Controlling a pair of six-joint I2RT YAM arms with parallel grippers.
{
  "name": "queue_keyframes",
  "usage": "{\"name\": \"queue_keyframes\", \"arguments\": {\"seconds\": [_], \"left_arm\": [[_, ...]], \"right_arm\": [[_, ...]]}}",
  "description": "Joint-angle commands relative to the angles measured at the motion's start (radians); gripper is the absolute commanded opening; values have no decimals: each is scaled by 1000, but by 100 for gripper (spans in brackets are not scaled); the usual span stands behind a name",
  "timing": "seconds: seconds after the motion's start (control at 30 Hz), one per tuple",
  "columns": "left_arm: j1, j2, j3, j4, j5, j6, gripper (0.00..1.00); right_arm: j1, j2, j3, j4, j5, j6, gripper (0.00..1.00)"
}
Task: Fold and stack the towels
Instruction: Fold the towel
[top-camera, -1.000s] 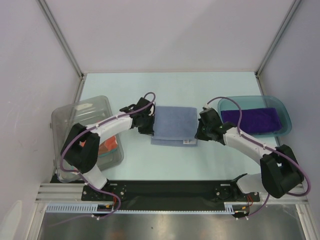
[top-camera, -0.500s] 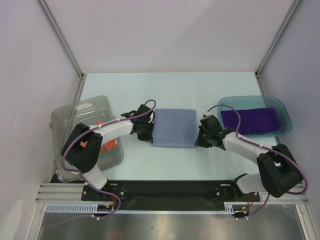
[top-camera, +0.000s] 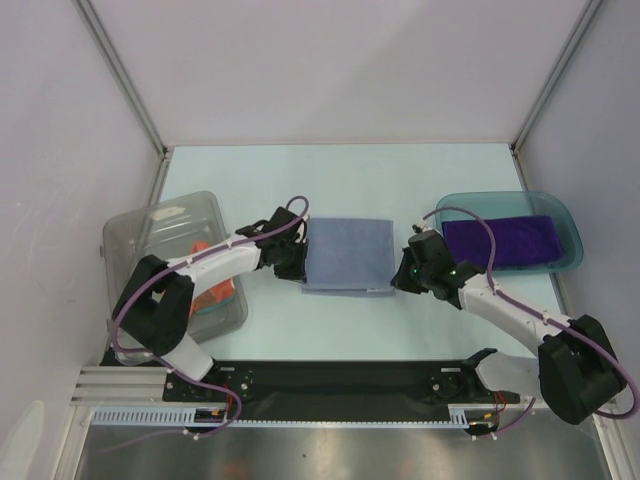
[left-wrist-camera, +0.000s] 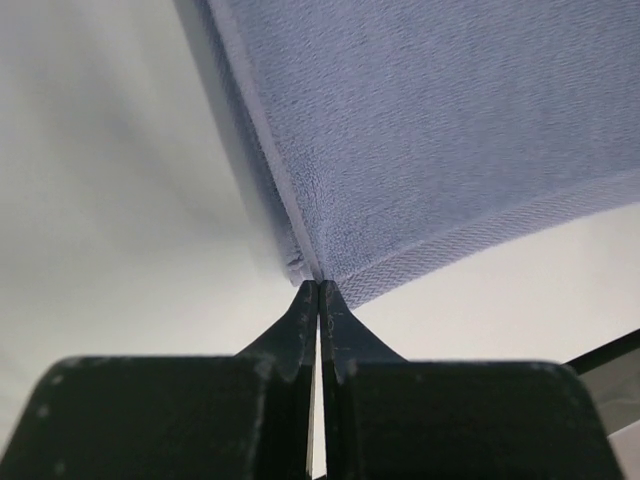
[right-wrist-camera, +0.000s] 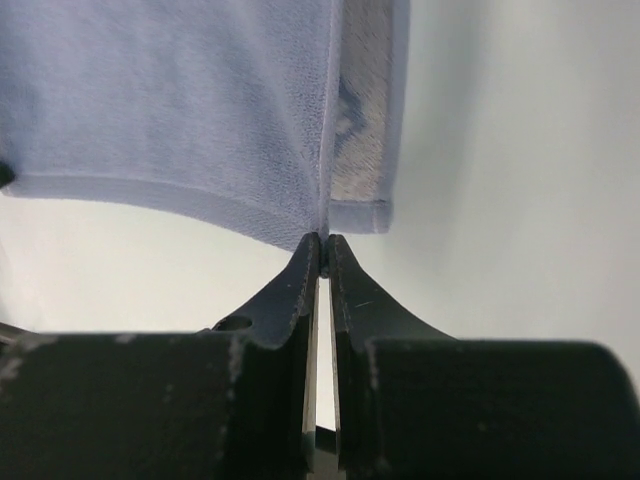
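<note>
A light blue towel (top-camera: 347, 255) lies folded in the middle of the table. My left gripper (top-camera: 300, 272) is at its near left corner, and in the left wrist view the gripper (left-wrist-camera: 318, 285) is shut on that corner of the towel (left-wrist-camera: 430, 140). At the near right corner, my right gripper (top-camera: 397, 281) pinches the towel's edge; the right wrist view shows the gripper (right-wrist-camera: 325, 240) shut on a thin fold of the towel (right-wrist-camera: 180, 100). A purple towel (top-camera: 500, 240) lies folded in the teal tray (top-camera: 566, 222). An orange towel (top-camera: 214, 292) shows inside the clear bin (top-camera: 160, 230).
The clear bin stands at the left edge of the table, beside my left arm. The teal tray sits at the right, just behind my right arm. White walls and metal posts close in the table on three sides.
Both grippers have moved toward the near edge with the towel's top layer, which now covers more of the label seen at the near right corner. The right arm has swung outward.
</note>
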Motion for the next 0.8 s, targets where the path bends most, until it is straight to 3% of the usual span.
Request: {"name": "queue_keyframes", "arguments": {"seconds": [0.0,0.5,0.53,0.57,0.77], "left_arm": [[-9,-2,-58,33,16,-18,0],[-9,53,-78,39,-35,-1,1],[-9,53,-77,35,-33,-1,5],[-9,50,-75,30,-33,-1,18],[-9,7,15,-77,-73,22,32]], "right_arm": [[8,13,-74,21,12,23,0],[8,85,-124,101,1,38,2],[8,81,-124,89,10,38,5],[8,77,-123,79,15,41,12],[11,-7,-71,-52,65,48,32]]}}
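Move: I still pinch the blue-grey towel's upper layer by its near corners. The lower layer's near left corner lies about 2 cm back from my left hand, 1 cm to its left and 4 cm below; its near right corner is some 3 cm back from my right hand, 1 cm to its right and 6 cm below. The clear bin stands roughly 27 cm left of my left hand and 1 cm ahead, the teal tray some 23 cm right of my right hand and 13 cm ahead. I lower both pinched corners while drawing them back onto the lower layer's near edge, my right hand going down about 5 cm and back 2.5, my left down some 3 cm and back 2, each tipping slightly. There I hold nearly still, then open both grippers about a third and let the corners go, each hand edging outwards. ##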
